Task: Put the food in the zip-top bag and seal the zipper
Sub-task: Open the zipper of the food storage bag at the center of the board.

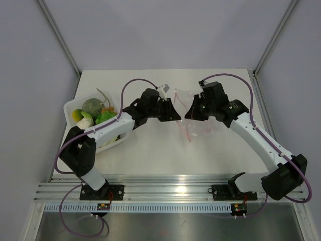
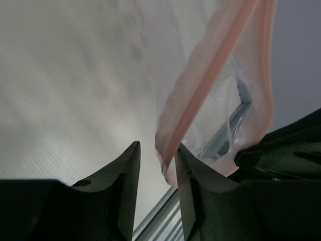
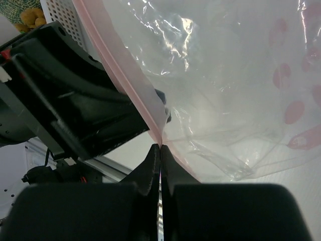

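Note:
The clear zip-top bag [image 1: 198,120] is held up over the table's middle, between my two grippers. My right gripper [image 1: 189,114] [image 3: 160,146] is shut on the bag's mouth edge, pinching the pink zipper [image 3: 125,75]. My left gripper [image 1: 176,115] [image 2: 157,145] faces it with its jaws partly apart. The end of the zipper [image 2: 215,65] hangs in that gap, against the right finger [image 2: 188,170]. The food lies in the white tray [image 1: 68,107] at the left: green lettuce [image 1: 104,118], a pale vegetable [image 1: 86,122] and a yellow piece [image 1: 77,113].
A round grey-green toy [image 1: 93,106] also lies in the tray. The tray's perforated wall [image 3: 62,15] and tan balls [image 3: 30,17] show behind the left gripper in the right wrist view. An aluminium rail [image 1: 170,191] runs along the near edge.

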`<control>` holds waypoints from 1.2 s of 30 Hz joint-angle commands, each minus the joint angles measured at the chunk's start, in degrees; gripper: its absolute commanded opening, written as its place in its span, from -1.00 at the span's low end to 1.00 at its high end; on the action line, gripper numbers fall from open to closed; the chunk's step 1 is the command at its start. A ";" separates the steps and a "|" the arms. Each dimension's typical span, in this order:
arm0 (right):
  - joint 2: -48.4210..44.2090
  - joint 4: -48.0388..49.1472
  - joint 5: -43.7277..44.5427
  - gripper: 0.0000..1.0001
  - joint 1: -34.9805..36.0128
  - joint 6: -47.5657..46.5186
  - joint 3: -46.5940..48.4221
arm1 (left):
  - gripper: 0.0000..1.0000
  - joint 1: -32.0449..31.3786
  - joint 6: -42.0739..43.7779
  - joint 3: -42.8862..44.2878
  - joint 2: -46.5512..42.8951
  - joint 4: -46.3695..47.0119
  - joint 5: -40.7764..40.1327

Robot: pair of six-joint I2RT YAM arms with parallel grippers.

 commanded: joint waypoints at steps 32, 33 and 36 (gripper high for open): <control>1.35 -2.64 29.10 0.10 17.68 -3.95 6.70 | -1.00 -0.59 -4.04 6.29 -1.79 -6.60 0.43; 1.79 -2.90 29.90 0.10 17.77 -4.39 6.96 | -1.00 -0.59 -3.86 6.38 -1.97 -6.60 0.52; 3.72 -3.52 34.29 0.04 17.77 -5.26 6.62 | -1.00 -0.50 -3.69 6.47 -2.40 -6.87 0.96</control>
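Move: The bag's left lip already runs between my left hand's part-open fingertips. From this hand the right lip, pinched in my right hand, is about 3 cm to the right, the bag body's middle some 10 cm right and 4 cm lower, and the zipper's near end roughly 9 cm back and 4 cm right, 5 cm lower. From my right hand, the right lip is right at the fingertips and the left lip about 3 cm to the left, slightly lower. I shut my left fingers to pinch the bag's left lip, one finger inside the mouth, dipping about 1 cm and then rising some 3 cm with the lip held. My right hand draws about 2 cm right, away from it, opens halfway to let go of the right lip, then comes back left about 4 cm towards my left hand, easing slightly back, its left side rolling down some 15 degrees. ##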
